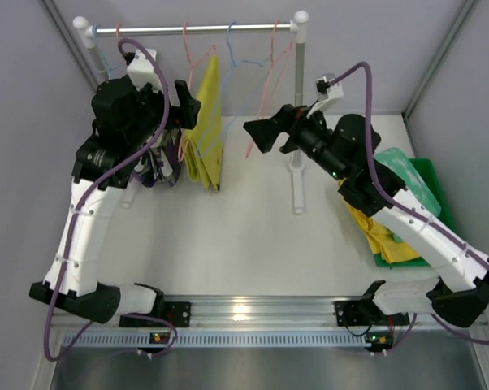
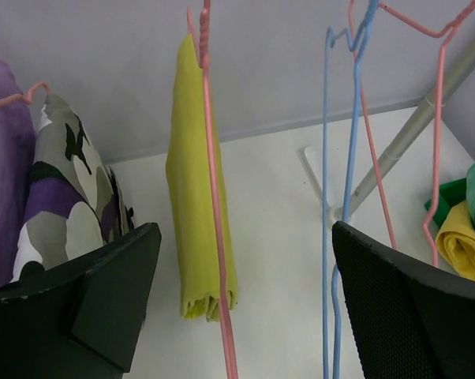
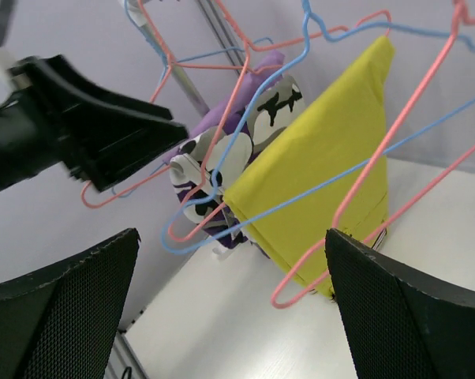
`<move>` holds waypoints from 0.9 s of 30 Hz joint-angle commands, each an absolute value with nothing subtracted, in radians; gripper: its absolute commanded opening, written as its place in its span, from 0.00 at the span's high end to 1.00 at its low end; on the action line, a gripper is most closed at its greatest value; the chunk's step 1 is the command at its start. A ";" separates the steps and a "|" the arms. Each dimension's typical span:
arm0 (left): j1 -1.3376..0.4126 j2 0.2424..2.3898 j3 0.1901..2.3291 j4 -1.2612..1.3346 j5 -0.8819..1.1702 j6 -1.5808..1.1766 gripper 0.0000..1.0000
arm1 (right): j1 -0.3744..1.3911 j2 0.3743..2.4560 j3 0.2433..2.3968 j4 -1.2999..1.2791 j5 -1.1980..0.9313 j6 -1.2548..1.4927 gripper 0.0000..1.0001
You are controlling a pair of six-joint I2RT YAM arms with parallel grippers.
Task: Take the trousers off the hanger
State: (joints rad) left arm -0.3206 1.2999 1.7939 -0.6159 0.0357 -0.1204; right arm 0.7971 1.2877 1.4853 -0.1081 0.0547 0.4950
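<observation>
The olive-yellow trousers (image 1: 208, 130) hang folded over a pink hanger (image 1: 197, 61) on the rail (image 1: 147, 30). My left gripper (image 1: 188, 101) stands open just left of them, touching nothing. In the left wrist view the trousers (image 2: 192, 197) and their pink hanger (image 2: 215, 205) hang between my open fingers (image 2: 127, 268). My right gripper (image 1: 259, 134) is open and empty to the right of the trousers (image 3: 332, 166), with bare pink and blue hangers (image 3: 344, 209) in front of it. Mint green trousers (image 1: 407, 175) and bright yellow trousers (image 1: 382, 236) lie in a green bin (image 1: 436, 187).
A camouflage garment (image 2: 64, 197) and a lilac garment (image 2: 1, 189) hang left of the olive-yellow trousers. Empty blue and pink hangers (image 2: 349, 158) dangle on the right part of the rail. The rack's right post (image 1: 299, 122) stands beside my right arm.
</observation>
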 commanded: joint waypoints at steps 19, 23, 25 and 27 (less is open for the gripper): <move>-0.114 1.537 1.855 -0.486 0.575 -0.417 0.30 | 0.795 1.008 1.290 -0.060 0.103 0.284 0.01; -0.112 1.532 1.815 -0.388 0.649 -0.480 0.34 | 0.792 0.994 1.279 -0.060 0.100 0.287 0.01; -0.110 1.545 1.816 -0.368 0.657 -0.509 0.36 | 0.792 0.991 1.278 -0.061 0.103 0.284 0.01; -0.106 1.557 1.816 -0.361 0.684 -0.544 0.38 | 0.788 0.989 1.276 -0.067 0.107 0.285 0.01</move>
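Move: The near arm of the pink hanger carrying the lime trousers is about 6 cm ahead of the left hand, 2 cm to its right and 5 cm lower. The lime trousers hang some 14 cm ahead, 3 cm right and 14 cm below. The empty blue hanger is about 8 cm ahead, 9 cm right and 5 cm down. From the right hand, that loaded pink hanger's arm is roughly 13 cm ahead, 13 cm left and 5 cm lower. Forward and down, some 6 cm each, the left hand reaches for the near arm of the lime trousers' pink hanger, then drifts right while tipping down and swinging clockwise; its open fingers close by about a third with the wire coming between them. The right hand, already open, draws about 7 cm right and back, away from the hangers, tilting up slightly. ##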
